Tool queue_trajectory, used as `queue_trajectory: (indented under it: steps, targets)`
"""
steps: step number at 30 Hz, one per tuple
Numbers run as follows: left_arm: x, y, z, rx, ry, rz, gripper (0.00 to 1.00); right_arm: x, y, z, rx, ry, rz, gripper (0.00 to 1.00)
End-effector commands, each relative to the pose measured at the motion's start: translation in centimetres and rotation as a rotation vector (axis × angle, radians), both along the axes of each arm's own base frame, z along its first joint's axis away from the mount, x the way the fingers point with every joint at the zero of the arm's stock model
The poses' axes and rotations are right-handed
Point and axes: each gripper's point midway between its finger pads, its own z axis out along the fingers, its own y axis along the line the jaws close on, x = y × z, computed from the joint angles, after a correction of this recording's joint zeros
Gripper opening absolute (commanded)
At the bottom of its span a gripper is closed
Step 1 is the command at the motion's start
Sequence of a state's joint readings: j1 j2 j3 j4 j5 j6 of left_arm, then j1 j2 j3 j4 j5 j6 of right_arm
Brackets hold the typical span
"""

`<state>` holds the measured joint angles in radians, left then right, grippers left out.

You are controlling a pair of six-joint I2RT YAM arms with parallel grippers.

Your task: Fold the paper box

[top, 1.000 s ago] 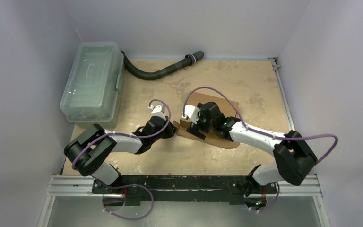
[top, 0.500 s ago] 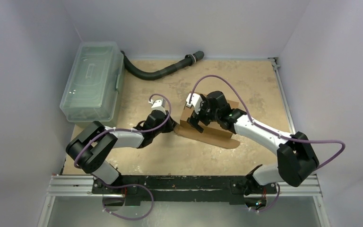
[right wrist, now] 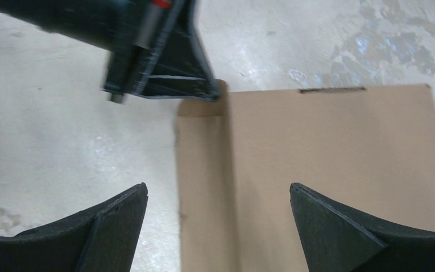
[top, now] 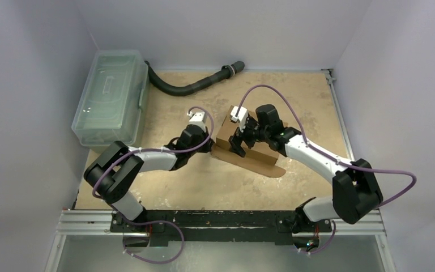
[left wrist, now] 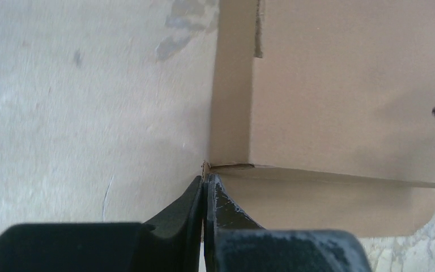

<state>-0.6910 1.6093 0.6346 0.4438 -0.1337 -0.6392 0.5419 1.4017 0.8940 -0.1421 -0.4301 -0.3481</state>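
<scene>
The paper box (top: 259,160) is a brown cardboard box standing mid-table, mostly folded, with its front flap (top: 224,129) still sticking out. My left gripper (top: 210,144) is shut, and its tips (left wrist: 205,179) touch the left corner of that flap (left wrist: 232,102). I see no cardboard clamped between the fingers. My right gripper (top: 239,146) hangs open above the box's left part. In the right wrist view, one fingertip (right wrist: 129,211) is over bare table and the other over the cardboard panel (right wrist: 340,164). The left fingers (right wrist: 170,62) show at the flap's corner.
A clear plastic lidded bin (top: 111,96) stands at the back left. A black corrugated hose (top: 192,86) curves along the back edge. Grey walls close in both sides, and a metal rail (top: 340,127) runs down the table's right edge.
The left gripper reached farther toward the box, opened briefly and shut again. The right arm rose. The box's left side stands as high as before.
</scene>
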Motion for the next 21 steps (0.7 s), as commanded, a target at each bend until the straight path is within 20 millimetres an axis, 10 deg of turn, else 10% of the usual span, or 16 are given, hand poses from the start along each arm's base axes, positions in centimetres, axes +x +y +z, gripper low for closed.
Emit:
queue_trajectory:
  steps: [1,6,21]
  targets:
    - [2.7,-1.3,2.3,0.125,-0.089,-0.092,0.00,-0.7,1.0,3.2,0.113,-0.048,0.060,0.99]
    - [2.2,-1.9,1.1,0.101,-0.014,-0.099,0.23,0.0,-0.4,3.5,0.128,-0.049,0.022,0.99]
    - [-0.1,1.0,-0.9,-0.021,-0.029,0.035,0.28,0.8,-1.1,3.2,0.118,-0.048,-0.016,0.99]
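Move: The left fingers are shut on the rounded left tab of the box's front flap, the tab about 1 cm ahead of the hand point. From this hand the box's middle is about 13 cm right and 5 cm ahead, and the middle of the front flap about 12 cm right, 5 cm back and 3 cm lower. From the wide-open right hand above the box's front edge, the tab lies roughly 10 cm left, 2 cm ahead and 8 cm down. Forward, up and a little right, by some 3 cm, the left hand first carries on with the pinched tab towards the box, then opens its fingers about a quarter, lets go and comes back and down, sinking around 4 cm to the tab's outer lower corner. The right hand, still wide open, rises 2.5 cm above the box and edges 1 cm right. ##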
